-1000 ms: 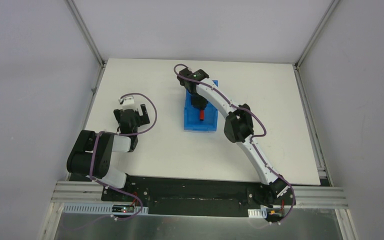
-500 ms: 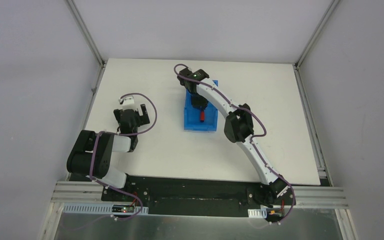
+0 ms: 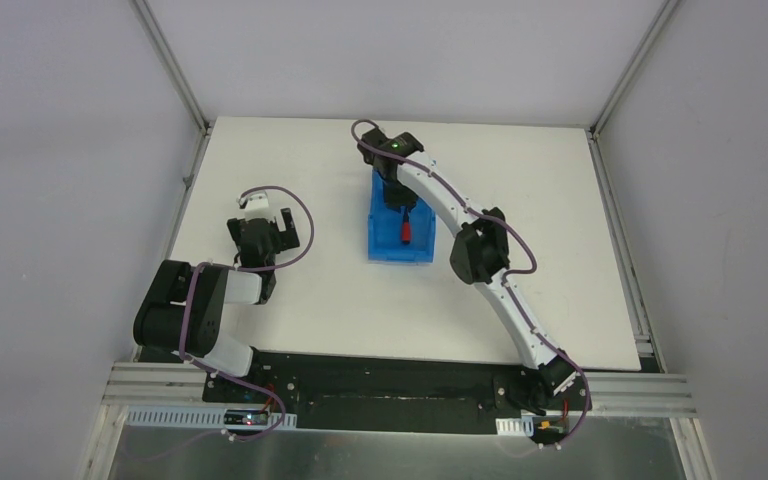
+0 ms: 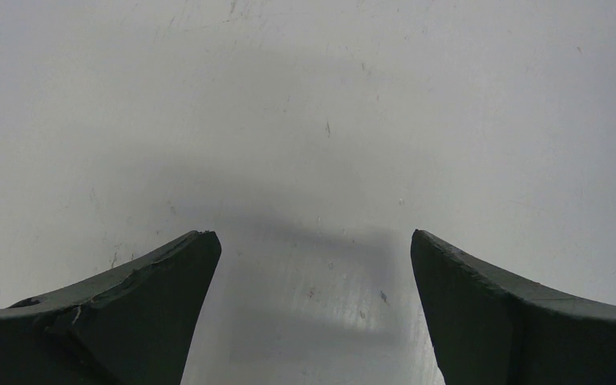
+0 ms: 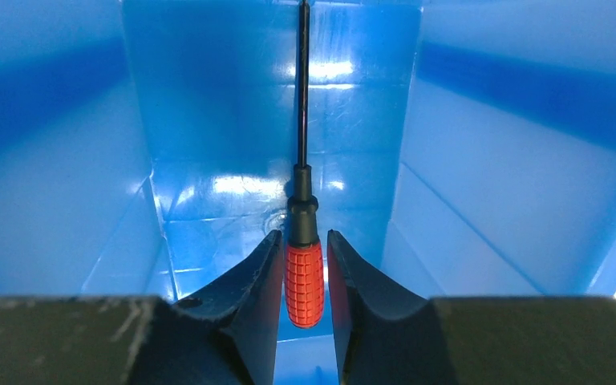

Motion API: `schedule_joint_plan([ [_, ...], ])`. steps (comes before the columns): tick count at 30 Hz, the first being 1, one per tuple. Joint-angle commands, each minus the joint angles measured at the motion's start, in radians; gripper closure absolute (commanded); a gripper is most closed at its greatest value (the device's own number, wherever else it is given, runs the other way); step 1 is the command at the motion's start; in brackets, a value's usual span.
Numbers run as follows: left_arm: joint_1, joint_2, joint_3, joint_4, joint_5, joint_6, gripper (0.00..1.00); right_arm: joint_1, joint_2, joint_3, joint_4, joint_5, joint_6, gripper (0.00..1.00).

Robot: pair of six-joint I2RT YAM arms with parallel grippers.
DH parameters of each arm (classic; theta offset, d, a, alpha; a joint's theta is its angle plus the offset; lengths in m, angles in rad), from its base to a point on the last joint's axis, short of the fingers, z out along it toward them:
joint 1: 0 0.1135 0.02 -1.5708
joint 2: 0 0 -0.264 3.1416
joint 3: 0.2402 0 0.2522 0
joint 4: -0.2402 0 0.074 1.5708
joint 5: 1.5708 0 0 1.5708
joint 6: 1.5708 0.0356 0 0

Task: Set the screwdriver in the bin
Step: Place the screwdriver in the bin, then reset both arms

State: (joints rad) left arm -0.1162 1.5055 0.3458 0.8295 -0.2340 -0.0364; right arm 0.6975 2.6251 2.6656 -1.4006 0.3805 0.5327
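The screwdriver, with a red handle and a thin black shaft, lies lengthwise on the floor of the blue bin. In the top view the screwdriver shows in the near half of the bin at the table's middle. My right gripper hangs inside the bin, its jaws slightly open on either side of the red handle, with a thin gap on the right side. In the top view the right gripper is over the bin's far half. My left gripper is open over bare table.
The left arm is folded at the left of the white table, its gripper well away from the bin. Grey walls and metal rails border the table on three sides.
The right gripper's jaws have parted a little around the handle, and the wrist has drawn back toward the bin's far end. The screwdriver stays in the bin. The left arm is still.
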Motion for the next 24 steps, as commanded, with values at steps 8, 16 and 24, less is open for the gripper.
schedule_joint_plan([
  [8, 0.005, -0.001, 0.013, 0.019, -0.013, -0.005, 0.01, -0.01, -0.232, 0.11, -0.028, 0.005, -0.058, 0.7],
  [16, 0.004, -0.001, 0.013, 0.019, -0.013, -0.005, 0.01, -0.032, -0.335, 0.113, -0.013, -0.017, -0.088, 0.51],
  [24, 0.004, -0.001, 0.014, 0.019, -0.013, -0.005, 0.01, -0.066, -0.399, 0.07, 0.016, -0.092, -0.122, 0.36],
])
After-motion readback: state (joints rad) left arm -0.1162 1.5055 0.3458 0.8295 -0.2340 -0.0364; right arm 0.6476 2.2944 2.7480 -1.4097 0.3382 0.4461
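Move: The screwdriver already lies free on the bin floor, its shaft pointing forward; its middle is almost straight below the right hand, about 4 cm down. The blue bin surrounds it, with the bin's middle some 1 cm ahead and 1 cm left of that hand and about 3 cm below. From the idle left hand the screwdriver lies roughly 30 cm to the right, 3 cm ahead and 4 cm lower. Leaving the screwdriver below, the right hand rises almost straight up out of the bin by some 18 cm, slowly at first, then fast, and easing off at the end. On the way its fingers swing about 20 degrees from pointing down towards forward, the left side lifting too, and spread from a narrow gap to well over half open. ##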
